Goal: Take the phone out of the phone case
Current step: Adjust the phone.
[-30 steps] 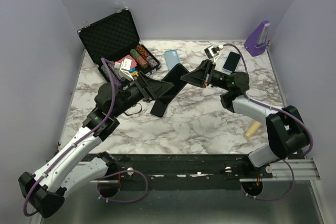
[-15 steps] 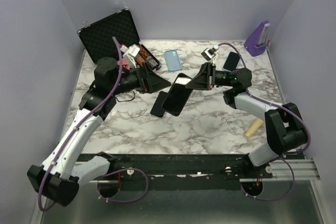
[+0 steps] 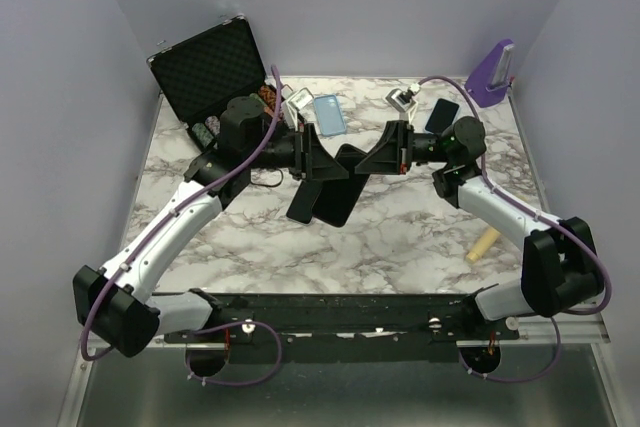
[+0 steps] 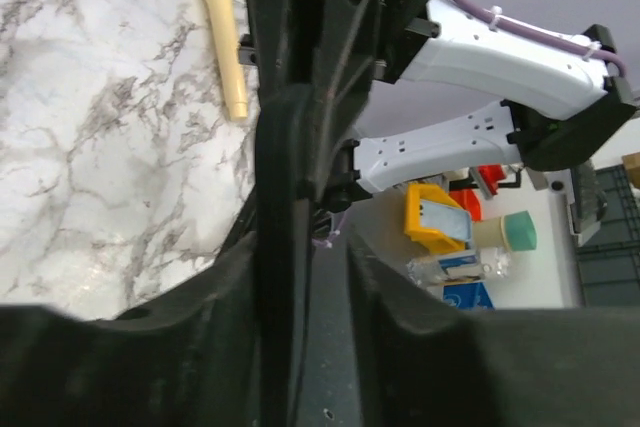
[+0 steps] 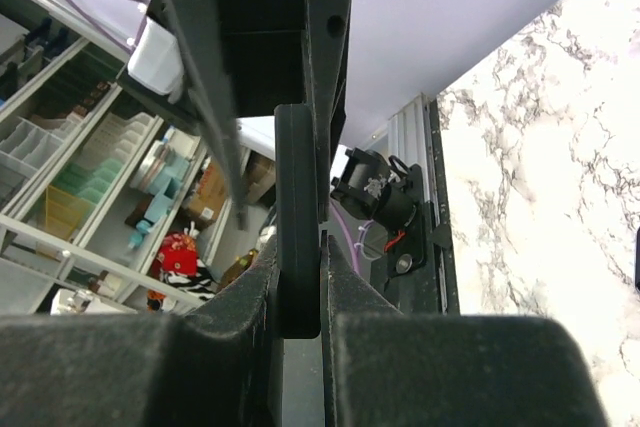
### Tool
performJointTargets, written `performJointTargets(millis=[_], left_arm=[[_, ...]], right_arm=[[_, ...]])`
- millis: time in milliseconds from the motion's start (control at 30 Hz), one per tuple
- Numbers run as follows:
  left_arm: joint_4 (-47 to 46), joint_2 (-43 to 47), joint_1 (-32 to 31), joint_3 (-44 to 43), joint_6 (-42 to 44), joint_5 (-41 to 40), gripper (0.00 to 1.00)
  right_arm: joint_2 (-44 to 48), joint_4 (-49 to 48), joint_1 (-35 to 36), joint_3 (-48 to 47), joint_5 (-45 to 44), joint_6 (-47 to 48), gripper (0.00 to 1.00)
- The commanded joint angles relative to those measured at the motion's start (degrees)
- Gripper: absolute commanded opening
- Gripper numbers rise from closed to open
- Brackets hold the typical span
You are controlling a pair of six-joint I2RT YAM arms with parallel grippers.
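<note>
The black phone case (image 3: pixel 340 197) hangs tilted above the marble table (image 3: pixel 400 237), between both arms. I cannot tell the phone apart from the case. My right gripper (image 3: pixel 372 160) is shut on its upper right edge; in the right wrist view the case (image 5: pixel 298 207) shows edge-on, pinched in the gripper (image 5: pixel 300 267). My left gripper (image 3: pixel 328 161) reaches in from the left. In the left wrist view the case (image 4: pixel 285 197) stands edge-on inside the gripper (image 4: pixel 300 277), against one finger (image 4: pixel 215 297), with a gap to the other finger (image 4: pixel 400 297).
A second dark slab (image 3: pixel 300 205) lies on the table under the held case. A light blue case (image 3: pixel 329 114), a dark phone (image 3: pixel 441 116), a purple stand (image 3: pixel 490 72) and an open black chip case (image 3: pixel 215 72) sit at the back. A wooden peg (image 3: pixel 482 245) lies front right.
The left arm has swung right, bringing its gripper onto the case's left side. The right gripper has kept its hold and shifted the case slightly right.
</note>
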State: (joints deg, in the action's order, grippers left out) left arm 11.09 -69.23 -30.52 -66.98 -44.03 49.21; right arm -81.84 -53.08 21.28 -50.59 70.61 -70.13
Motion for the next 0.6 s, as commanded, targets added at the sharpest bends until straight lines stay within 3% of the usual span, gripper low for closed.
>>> performJointTargets(millis=[0,200,267,400,467,567], left_arm=[[1.2,-2.9,-1.0,-4.4,2.0,2.6,0.37],[6.4,-4.1,-1.3,-7.9,5.6,-0.2,0.02],[7.4,-3.6,-1.4,-8.3,5.8,-2.7,0.00],[2.2,1.0,-1.2,-5.2,1.4,-11.3,0.00],[-1.3,4.1,-0.9,-3.0,-1.6,-16.1,0.00],[-6.0,7.5,-0.2,0.3,-7.2,-21.5,0.00]], right_arm=[[1.8,3.3,0.6,-2.8,1.4,2.7,0.01],[2.0,-1.2,0.7,-3.2,2.1,-0.7,0.01],[1.9,-1.9,0.8,-3.0,1.8,-1.5,0.04],[3.0,-0.7,0.9,-0.8,-1.4,-0.4,0.65],[3.7,-0.4,1.4,1.0,-3.4,0.6,0.81],[4.8,-3.7,3.9,4.6,-6.2,0.3,0.88]])
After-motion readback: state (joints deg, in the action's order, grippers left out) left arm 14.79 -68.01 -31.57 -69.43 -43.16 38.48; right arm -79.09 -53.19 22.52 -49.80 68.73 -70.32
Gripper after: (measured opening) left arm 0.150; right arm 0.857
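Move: The black phone, held in the right hand, already stands between the left hand's open fingers, its middle about 3 cm back and 1 cm right of the left hand. From the right hand its middle is some 4 cm back and 4 cm left. The table phone lies roughly 5 cm ahead, 7 cm left and 20 cm below the left hand; the blue case is about 30 cm straight ahead of the left hand, equally low. The left pinches the black phone, the right then opens and releases, the left easing about 2 cm forward, turning counter-clockwise. ##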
